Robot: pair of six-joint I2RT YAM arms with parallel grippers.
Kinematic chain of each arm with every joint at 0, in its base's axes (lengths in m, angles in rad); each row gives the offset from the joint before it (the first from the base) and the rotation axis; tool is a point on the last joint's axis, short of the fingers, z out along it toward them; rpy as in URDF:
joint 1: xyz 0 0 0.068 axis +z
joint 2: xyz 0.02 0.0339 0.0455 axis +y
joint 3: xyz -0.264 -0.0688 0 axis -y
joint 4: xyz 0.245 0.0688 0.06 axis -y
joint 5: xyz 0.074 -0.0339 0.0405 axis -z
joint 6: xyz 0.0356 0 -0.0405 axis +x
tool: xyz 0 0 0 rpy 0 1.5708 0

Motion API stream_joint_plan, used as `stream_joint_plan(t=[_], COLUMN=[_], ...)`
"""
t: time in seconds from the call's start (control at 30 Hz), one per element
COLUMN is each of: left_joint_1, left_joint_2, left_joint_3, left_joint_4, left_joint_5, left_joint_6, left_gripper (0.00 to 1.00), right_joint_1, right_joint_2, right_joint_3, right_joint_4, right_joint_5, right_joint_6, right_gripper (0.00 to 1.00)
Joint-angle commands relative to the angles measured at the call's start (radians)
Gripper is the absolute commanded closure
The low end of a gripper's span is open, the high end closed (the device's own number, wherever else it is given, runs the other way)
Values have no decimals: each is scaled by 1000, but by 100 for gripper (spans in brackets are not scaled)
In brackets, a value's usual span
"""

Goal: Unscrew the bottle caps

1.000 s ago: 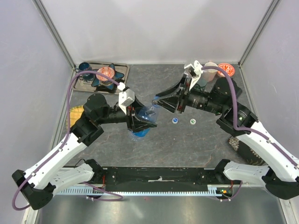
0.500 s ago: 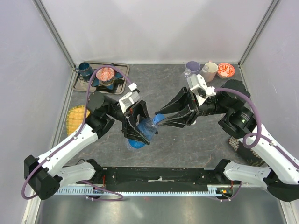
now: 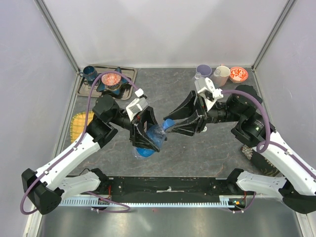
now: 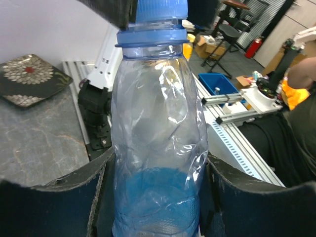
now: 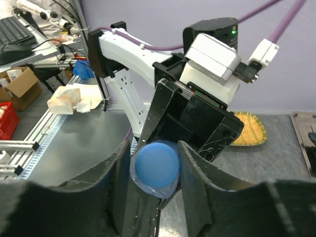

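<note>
A crumpled blue-tinted bottle (image 3: 153,135) hangs tilted above the table, neck toward the right arm. My left gripper (image 3: 147,138) is shut on its lower body; in the left wrist view both fingers press the bottle (image 4: 158,123) near its blue base. Its blue cap (image 4: 160,10) is on the neck. My right gripper (image 3: 170,125) is opening around that cap (image 5: 156,165), a finger on each side, with the left gripper's black body (image 5: 197,118) behind. The other bottles are not clearly seen.
A dark tray (image 3: 129,71) with a cup and a red bowl sits at the back left, and a yellow woven mat (image 3: 79,122) lies beside the left arm. A lilac cup (image 3: 203,70), a beige cup (image 3: 222,75) and a red bowl (image 3: 238,74) stand at the back right.
The left arm has swung the bottle's neck toward the right. The right gripper has moved at about the same height, its fingers around the cap, and two small loose caps on the table are now hidden behind it.
</note>
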Motion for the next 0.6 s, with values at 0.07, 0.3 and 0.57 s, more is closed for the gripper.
stream_joint_plan(t=[0.07, 0.3, 0.57], left_joint_1=[6, 6, -66], left_joint_2=[-27, -34, -82], left_joint_3=[64, 72, 66], left_joint_4=[-223, -289, -387], left_joint_5=[-170, -263, -747], left_joint_6=[231, 287, 449], left_gripper=[59, 59, 57], right_joint_1=[16, 16, 16], right_joint_2=[-13, -8, 26], right_joint_3=[37, 112, 185], right_joint_4=[-54, -86, -212], right_joint_5=[132, 345, 896], right_joint_6=[83, 117, 280], right_gripper=[32, 10, 9])
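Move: The blue cap of the bottle sits right between the right fingertips, while the left hand holds the bottle lower on its body, with the cap about 4 cm ahead of that hand, 5 cm to its right and 9 cm above. From the right hand, the loose blue-white cap lies on the table about 14 cm ahead and 8 cm right; the green-white cap is roughly 14 cm ahead and 17 cm right, both some 40 cm below. The right fingers spread wide and let go of the blue cap, and the hand swings forward about 8 cm, rising some 3 cm after a slight dip and easing right late on, while it turns about 30 degrees clockwise to a new angle. The left hand keeps its grip on the bottle and carries it forward about 6 cm, easing a little right and down, as it turns some 25 degrees counter-clockwise, undoing the bent-in pose of the twist. ##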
